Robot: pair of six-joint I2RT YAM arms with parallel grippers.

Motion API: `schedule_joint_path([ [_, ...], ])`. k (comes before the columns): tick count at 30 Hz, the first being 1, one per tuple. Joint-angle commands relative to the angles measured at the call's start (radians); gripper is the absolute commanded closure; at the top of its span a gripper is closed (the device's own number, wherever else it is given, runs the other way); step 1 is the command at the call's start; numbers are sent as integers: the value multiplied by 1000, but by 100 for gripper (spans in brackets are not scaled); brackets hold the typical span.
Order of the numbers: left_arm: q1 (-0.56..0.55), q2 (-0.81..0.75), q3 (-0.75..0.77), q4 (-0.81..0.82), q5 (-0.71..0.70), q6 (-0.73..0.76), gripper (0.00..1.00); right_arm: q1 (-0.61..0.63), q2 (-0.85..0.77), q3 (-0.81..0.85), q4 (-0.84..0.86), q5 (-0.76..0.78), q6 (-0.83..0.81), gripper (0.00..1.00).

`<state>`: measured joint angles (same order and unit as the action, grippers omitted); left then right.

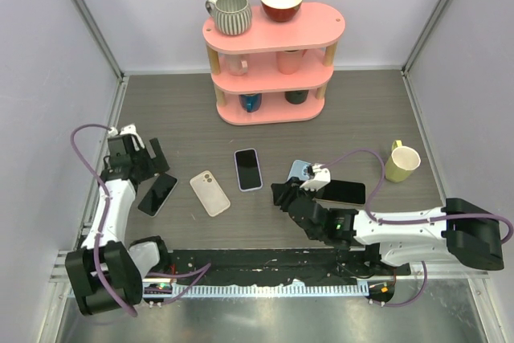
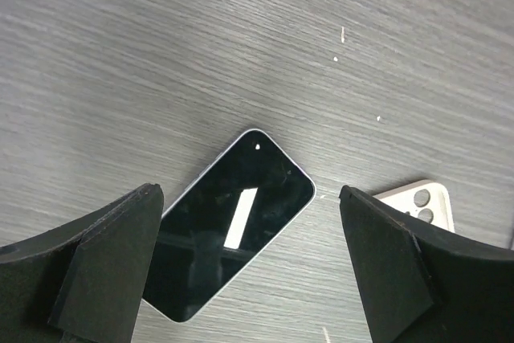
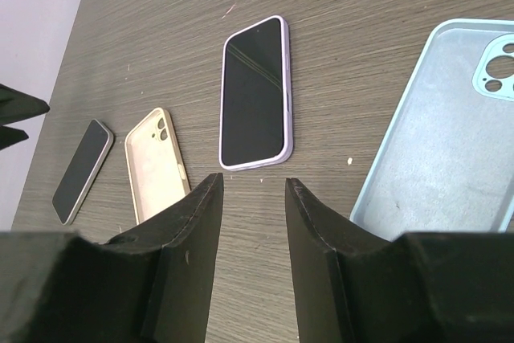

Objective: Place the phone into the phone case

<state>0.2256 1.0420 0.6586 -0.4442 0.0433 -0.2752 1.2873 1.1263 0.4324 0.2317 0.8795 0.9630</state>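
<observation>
A bare black phone (image 1: 157,194) lies screen up at the left of the table. My left gripper (image 1: 149,161) hangs just above it, open wide. In the left wrist view the phone (image 2: 229,226) lies on the table between and beyond the fingers, touched by neither, with the gripper (image 2: 249,271) over its near end. To its right lies an empty cream phone case (image 1: 210,193), its corner (image 2: 418,202) in the wrist view. My right gripper (image 1: 283,197) is partly open with nothing in it (image 3: 253,222), beside an empty light-blue case (image 3: 446,126).
A phone in a purple case (image 1: 248,169) lies mid-table. A second black phone (image 1: 341,192) sits by the right arm's wrist, next to the blue case (image 1: 301,170). A yellow mug (image 1: 401,163) stands at the right. A pink shelf (image 1: 273,62) with mugs and a bowl stands at the back.
</observation>
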Motion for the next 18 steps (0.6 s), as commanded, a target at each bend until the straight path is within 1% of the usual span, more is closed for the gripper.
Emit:
schedule_joint_path([
  [1, -14, 53, 57, 50, 81, 224, 5, -3, -34, -23, 34, 75, -6, 57],
  [2, -25, 84, 77, 6, 73, 264, 5, -3, -37, -27, 38, 75, -7, 57],
  [3, -38, 101, 107, -8, 16, 345, 4, -3, -48, -30, 41, 78, -9, 57],
  [5, -61, 150, 116, -5, -29, 399, 3, -3, -56, -38, 38, 81, -10, 57],
  [6, -63, 176, 119, 2, -20, 425, 2, -5, -60, -38, 35, 85, -10, 57],
  [8, -71, 234, 139, -8, 45, 435, 3, -5, -66, -40, 35, 88, -10, 57],
  [9, -80, 290, 145, -19, 75, 436, 3, -5, -72, -38, 34, 87, -21, 57],
  [10, -107, 318, 162, -28, 79, 442, 4, -5, -86, -35, 31, 87, -24, 57],
  [12, -149, 367, 179, -68, 26, 471, 3, -5, -109, -37, 15, 88, -36, 57],
  [13, -173, 378, 183, -103, -8, 514, 2, -5, -138, -44, 8, 98, -38, 57],
  [16, -172, 414, 216, -166, 12, 573, 2, -5, -183, -82, -3, 110, -43, 57],
  [18, -172, 414, 228, -177, 36, 570, 2, -6, -230, -106, 0, 121, -44, 57],
])
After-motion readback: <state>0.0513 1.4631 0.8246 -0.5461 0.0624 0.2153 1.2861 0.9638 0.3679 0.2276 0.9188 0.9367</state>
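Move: The black phone lies about 5 cm back from the left hand, almost in line with it and some 8 cm below. The cream phone case is level with the phone and about 17 cm to the right of it; the phone in the lilac case stands around 31 cm right of the left hand and 3 cm farther out. From the right hand the black phone is some 41 cm to the left, 2 cm ahead and 11 cm down. Bring the left gripper down about 6 cm over the far end of the black phone, first easing forward a little, then dropping back and drifting some 3 cm right as it sinks. Turn the wrist clockwise roughly 35 degrees, tip the fingers steeper and keep them wide open, one to either side of the phone. Meanwhile shift the right hand slightly right and up, clear of the table. ##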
